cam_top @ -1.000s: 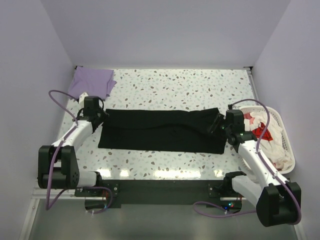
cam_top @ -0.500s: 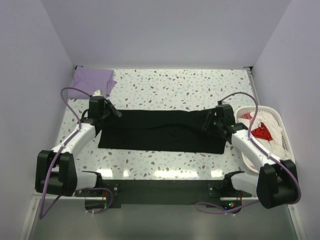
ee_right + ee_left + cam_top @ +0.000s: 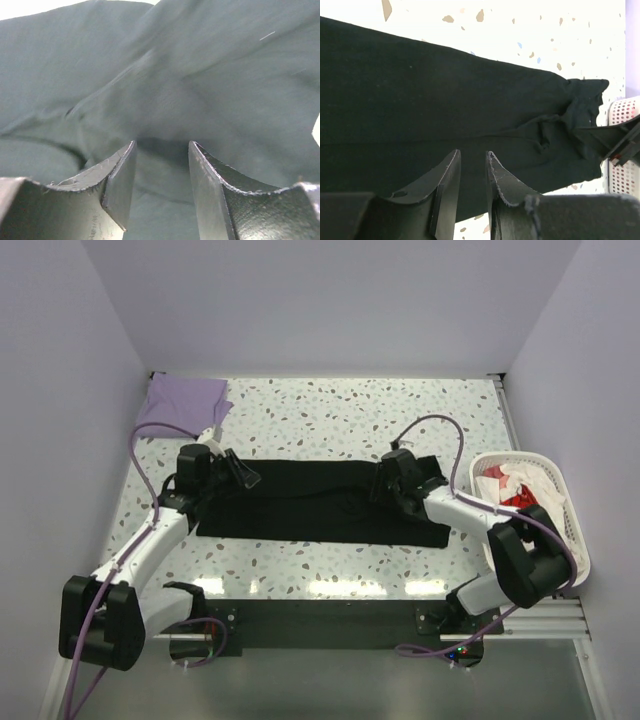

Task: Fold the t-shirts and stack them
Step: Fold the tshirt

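The black t-shirt (image 3: 320, 508) lies folded into a long strip across the middle of the table. My left gripper (image 3: 248, 474) hovers over its left part; in the left wrist view the gripper (image 3: 473, 152) is open by a narrow gap, with the black cloth (image 3: 420, 90) below. My right gripper (image 3: 381, 485) is low over the shirt's right part. The right wrist view has this gripper (image 3: 161, 145) open, just above the rumpled cloth (image 3: 200, 75). The lavender t-shirt (image 3: 185, 400) lies folded at the back left corner.
A white plastic basket (image 3: 520, 453) with white, pink and red garments stands at the right table edge; its mesh wall (image 3: 622, 115) also shows in the left wrist view. Walls close the table at the back and on both sides. Purple cables loop above both arms.
Both grippers have swung inward from the ends of the black t-shirt, the left one rightwards, the right one leftwards. The shirt lies about where it was.
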Controlling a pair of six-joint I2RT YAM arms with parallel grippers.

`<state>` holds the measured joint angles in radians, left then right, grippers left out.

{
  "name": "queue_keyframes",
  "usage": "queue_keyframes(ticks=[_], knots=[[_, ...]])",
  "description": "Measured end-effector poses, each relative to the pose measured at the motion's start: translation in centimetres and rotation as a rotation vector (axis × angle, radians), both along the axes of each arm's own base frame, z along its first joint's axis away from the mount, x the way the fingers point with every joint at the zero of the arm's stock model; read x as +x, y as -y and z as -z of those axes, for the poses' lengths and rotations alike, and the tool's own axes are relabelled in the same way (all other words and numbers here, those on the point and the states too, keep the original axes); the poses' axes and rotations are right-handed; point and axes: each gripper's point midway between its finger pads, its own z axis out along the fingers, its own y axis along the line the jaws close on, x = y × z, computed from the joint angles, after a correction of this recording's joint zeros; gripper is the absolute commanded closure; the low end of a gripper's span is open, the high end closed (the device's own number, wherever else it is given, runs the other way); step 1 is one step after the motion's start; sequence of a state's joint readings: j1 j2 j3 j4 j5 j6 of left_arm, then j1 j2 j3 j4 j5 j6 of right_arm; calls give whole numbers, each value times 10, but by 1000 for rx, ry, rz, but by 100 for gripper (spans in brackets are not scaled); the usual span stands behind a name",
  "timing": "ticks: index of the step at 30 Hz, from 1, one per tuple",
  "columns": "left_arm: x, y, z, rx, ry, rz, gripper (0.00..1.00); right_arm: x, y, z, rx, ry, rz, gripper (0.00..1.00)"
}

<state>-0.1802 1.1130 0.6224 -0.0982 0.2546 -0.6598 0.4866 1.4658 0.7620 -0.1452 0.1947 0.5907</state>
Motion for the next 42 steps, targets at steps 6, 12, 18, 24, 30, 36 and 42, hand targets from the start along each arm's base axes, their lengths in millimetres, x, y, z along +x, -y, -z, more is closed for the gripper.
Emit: queue_keyframes(ticks=[6, 12, 18, 24, 30, 36, 42], knots=[[-3, 4, -2, -1, 9, 42, 70, -31, -32, 17, 28, -28, -70, 52], [-6, 8, -3, -15, 8, 66, 70, -40, -22, 14, -5, -27, -42, 51], [-6, 9, -8, -8, 17, 82, 70, -8, -14, -49, -25, 97, 2, 51], [-2, 11, -20, -14, 39, 92, 70, 58, 7, -76, -13, 140, 71, 51], [9, 13, -39, -4, 85, 109, 69, 75, 11, -23, -54, -2, 25, 51], [11, 14, -30, 14, 58, 127, 70, 70, -2, -2, -27, -63, -30, 51], [10, 15, -25, 21, 46, 138, 70, 69, -11, 0, 18, -53, -54, 55]])
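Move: The black t-shirt's far edge lies about 10 cm ahead of the right hand, level with it sideways and some 4 cm below. Also on the shirt, the curved crease is roughly 6 cm to that hand's left and about 1 cm back, and the white label 9 cm to its right and 1 cm ahead. The shirt's far right corner sits 11 cm right and 10 cm ahead. From the left hand, that stretch of far edge is some 30 cm right, 5 cm ahead and 10 cm lower. The black t-shirt's creased right part is worked by the right hand: half-open, it first sweeps low about 4 cm back and 3 cm left towards the crease, then arcs up and some 11 cm forward and comes down just short of the far edge, fingertips seeming to rest on the cloth. The left hand hovers empty, rising slightly and turning a little clockwise. ##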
